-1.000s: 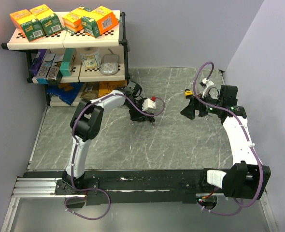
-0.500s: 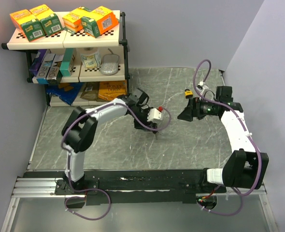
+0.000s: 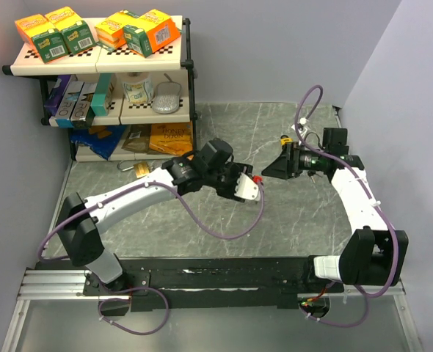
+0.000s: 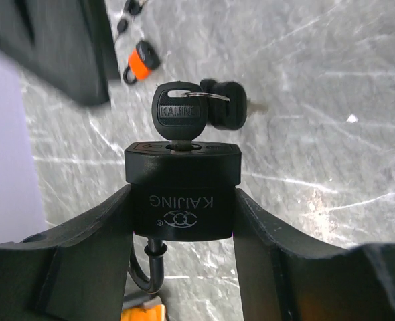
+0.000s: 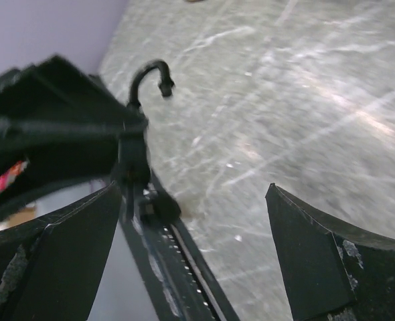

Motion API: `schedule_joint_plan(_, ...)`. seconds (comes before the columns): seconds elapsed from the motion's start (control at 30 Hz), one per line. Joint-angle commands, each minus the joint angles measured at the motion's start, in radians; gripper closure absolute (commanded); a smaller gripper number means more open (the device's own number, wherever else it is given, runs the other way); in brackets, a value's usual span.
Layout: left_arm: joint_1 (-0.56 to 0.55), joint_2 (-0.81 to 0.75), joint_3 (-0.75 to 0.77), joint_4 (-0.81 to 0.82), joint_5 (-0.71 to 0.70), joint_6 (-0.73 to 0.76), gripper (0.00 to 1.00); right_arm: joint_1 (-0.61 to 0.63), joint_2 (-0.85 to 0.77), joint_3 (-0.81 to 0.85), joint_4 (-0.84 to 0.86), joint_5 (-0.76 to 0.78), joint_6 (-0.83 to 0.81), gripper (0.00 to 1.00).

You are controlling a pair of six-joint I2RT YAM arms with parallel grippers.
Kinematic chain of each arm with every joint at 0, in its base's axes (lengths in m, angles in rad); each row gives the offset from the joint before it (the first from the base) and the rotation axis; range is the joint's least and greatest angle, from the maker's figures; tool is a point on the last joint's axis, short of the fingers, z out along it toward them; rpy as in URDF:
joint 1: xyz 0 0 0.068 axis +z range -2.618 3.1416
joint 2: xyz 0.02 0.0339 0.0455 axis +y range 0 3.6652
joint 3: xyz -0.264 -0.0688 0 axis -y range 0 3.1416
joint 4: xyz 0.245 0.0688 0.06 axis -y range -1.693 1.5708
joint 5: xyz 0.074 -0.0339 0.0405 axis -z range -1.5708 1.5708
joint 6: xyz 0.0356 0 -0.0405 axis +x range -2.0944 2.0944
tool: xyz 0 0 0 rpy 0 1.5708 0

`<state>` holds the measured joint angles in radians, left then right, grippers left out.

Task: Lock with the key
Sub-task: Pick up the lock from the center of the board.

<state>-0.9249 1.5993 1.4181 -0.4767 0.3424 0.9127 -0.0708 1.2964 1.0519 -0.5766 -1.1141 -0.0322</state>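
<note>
A black padlock (image 4: 181, 170) marked KAIJING sits between the fingers of my left gripper (image 4: 182, 200), which is shut on its body. The key (image 4: 179, 112) is pushed into the lock's end, and a second key (image 4: 225, 114) hangs from its ring. The shackle (image 5: 149, 72) stands open with its tip free. In the top view my left gripper (image 3: 246, 186) hangs over the middle of the table. My right gripper (image 3: 274, 168) is just to its right, facing it, open and empty. In the right wrist view the right gripper (image 5: 194, 190) has the shackle beside its left finger.
A shelf rack (image 3: 99, 66) with boxes stands at the back left. A brass-coloured padlock (image 3: 139, 170) lies on the table in front of it. A small orange item (image 3: 284, 138) lies behind the right gripper. The right wall is close to the right arm.
My left arm has swung right, away from the shelf, carrying the padlock to the table's middle. The right gripper has shifted left toward it and stays open.
</note>
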Motion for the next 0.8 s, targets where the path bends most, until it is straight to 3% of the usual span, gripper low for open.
schedule_joint_plan(0.0,-0.041,-0.058,0.005,0.086,-0.055,0.063,0.99,0.051,-0.042,-0.024,0.101,-0.098,0.089,0.03)
schedule_joint_plan(0.27,-0.072,-0.065,0.002,0.095,-0.075,0.066,0.99,0.16,-0.082,-0.124,0.174,-0.081,0.156,0.07)
schedule_joint_plan(0.53,-0.086,-0.062,-0.007,0.116,-0.089,0.057,0.99,0.212,-0.043,-0.151,0.303,-0.102,0.293,0.2)
schedule_joint_plan(0.77,-0.088,-0.058,-0.008,0.15,-0.129,0.012,0.99,0.23,-0.036,-0.181,0.379,-0.124,0.356,0.44)
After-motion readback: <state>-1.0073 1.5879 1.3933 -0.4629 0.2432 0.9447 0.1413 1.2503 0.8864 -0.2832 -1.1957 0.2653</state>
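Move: The key stands in the lock that the left fingers already hold. It is roughly 6 cm back and 9 cm to the left of the right hand, at about its height; the lock body is some 2 cm back and 10 cm left. For the left hand, the key sits about 4 cm back and 1 cm to the right. The yellow lock lies on the table about 22 cm ahead of the right hand and 20 cm below it. Keep the lock gripped in the left fingers, easing that hand back about 2 cm. Bring the open right gripper leftward some 6.5 cm and back about 5 to the lock's key end, turning it roughly 10 degrees counter-clockwise; once alongside, finish leftward only and close its fingers partway, one finger passing across the printed face. ##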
